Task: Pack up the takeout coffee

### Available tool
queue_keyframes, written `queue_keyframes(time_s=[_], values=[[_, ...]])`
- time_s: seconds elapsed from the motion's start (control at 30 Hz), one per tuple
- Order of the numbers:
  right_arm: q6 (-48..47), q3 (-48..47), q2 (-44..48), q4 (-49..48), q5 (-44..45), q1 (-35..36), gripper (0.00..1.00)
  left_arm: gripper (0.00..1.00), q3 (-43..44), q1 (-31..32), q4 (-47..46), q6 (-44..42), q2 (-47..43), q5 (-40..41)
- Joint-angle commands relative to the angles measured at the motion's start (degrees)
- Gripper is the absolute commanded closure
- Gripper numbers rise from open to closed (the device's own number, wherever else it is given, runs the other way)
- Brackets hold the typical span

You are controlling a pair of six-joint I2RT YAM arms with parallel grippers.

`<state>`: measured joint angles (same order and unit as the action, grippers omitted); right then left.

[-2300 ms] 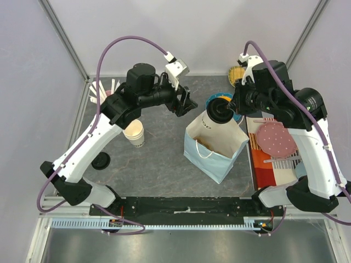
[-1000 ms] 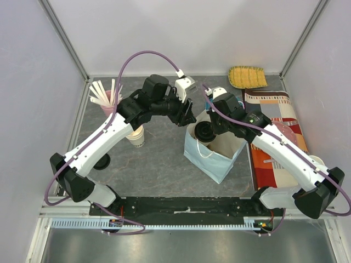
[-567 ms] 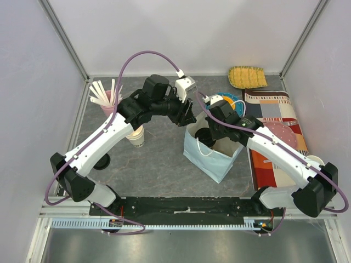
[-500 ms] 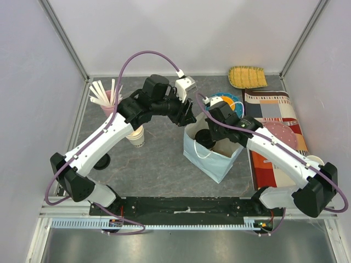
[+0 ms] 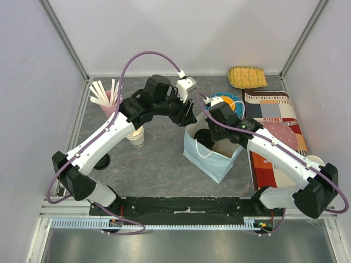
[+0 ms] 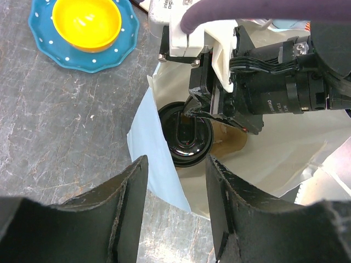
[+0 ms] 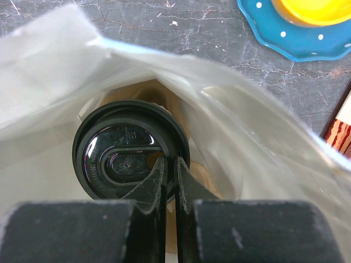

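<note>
The takeout coffee (image 7: 129, 159) stands inside the light-blue paper bag (image 5: 214, 159), and only its black lid (image 6: 185, 134) shows. My right gripper (image 7: 170, 164) reaches down into the bag's mouth and is shut on the lid's rim, one finger inside the rim and one outside. In the top view that gripper (image 5: 207, 136) sits over the middle of the bag's mouth. My left gripper (image 6: 176, 164) hovers open just above the bag's far left edge (image 6: 151, 159), with nothing clamped between its fingers. The cup's white body is hidden by the lid and the bag.
A blue plate with a yellow bowl (image 5: 230, 101) lies behind the bag. Stacked paper cups (image 5: 134, 134) and a pink cup of white sticks (image 5: 107, 98) stand at the left, near a loose black lid (image 5: 100, 161). A patterned mat (image 5: 274, 109) with a pink plate (image 5: 282, 137) lies at the right.
My right arm has swung left and lowered the coffee into the bag, sinking slightly deeper over the last second. My left arm came over the bag's edge and now holds almost still.
</note>
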<state>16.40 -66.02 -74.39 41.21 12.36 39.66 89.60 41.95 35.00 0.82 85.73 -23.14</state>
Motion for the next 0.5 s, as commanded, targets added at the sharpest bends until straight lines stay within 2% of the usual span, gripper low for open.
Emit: queue_keyframes(time_s=[0.0,0.1,0.13,0.23,0.47], values=[[1.0,0.1,1.7,-1.22,0.21,0.33,0.88,0.47,1.54,-0.03,-1.08,-0.38,0.13,-1.83],[1.35,-0.16,1.88,-0.96,0.12,0.33,0.78,0.47,1.71,-0.12,-0.99,-0.47,0.22,-1.65],[1.26,-0.25,1.88,-0.7,0.12,0.33,0.71,0.47,1.63,-0.03,-0.99,-0.56,0.14,-1.65],[1.44,-1.56,2.06,0.01,0.21,0.33,0.63,0.47,1.54,-0.03,-0.99,-0.64,-0.13,-1.56],[0.03,-4.82,3.11,1.15,-0.67,0.33,0.52,0.46,1.28,-0.03,-1.25,-0.73,-0.3,-1.56]])
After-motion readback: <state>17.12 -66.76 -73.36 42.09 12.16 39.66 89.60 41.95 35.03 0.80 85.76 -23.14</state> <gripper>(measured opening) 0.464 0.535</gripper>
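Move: Inside the takeout bag, the right hand still has the coffee cup pinched near its lid's edge, the cup's middle about 3 cm left of the hand point, level fore and aft, and 5 cm below. The carrier it is meant for lies at the bag's bottom, its middle roughly 4 cm back, 2 cm left and 13 cm below. The orange bowl stands about 16 cm ahead, 8 cm right. From the left hand the carrier is some 4 cm back, 9 cm right and 25 cm below. Opening from almost shut to nearly half wide, the right fingers let go of the coffee cup over the carrier's far pocket. The hand holds its place inside the bag while they spread, pointing down and forward with no real turn of the wrist, then begins to rise straight up off the lid, by only about 1 cm. ##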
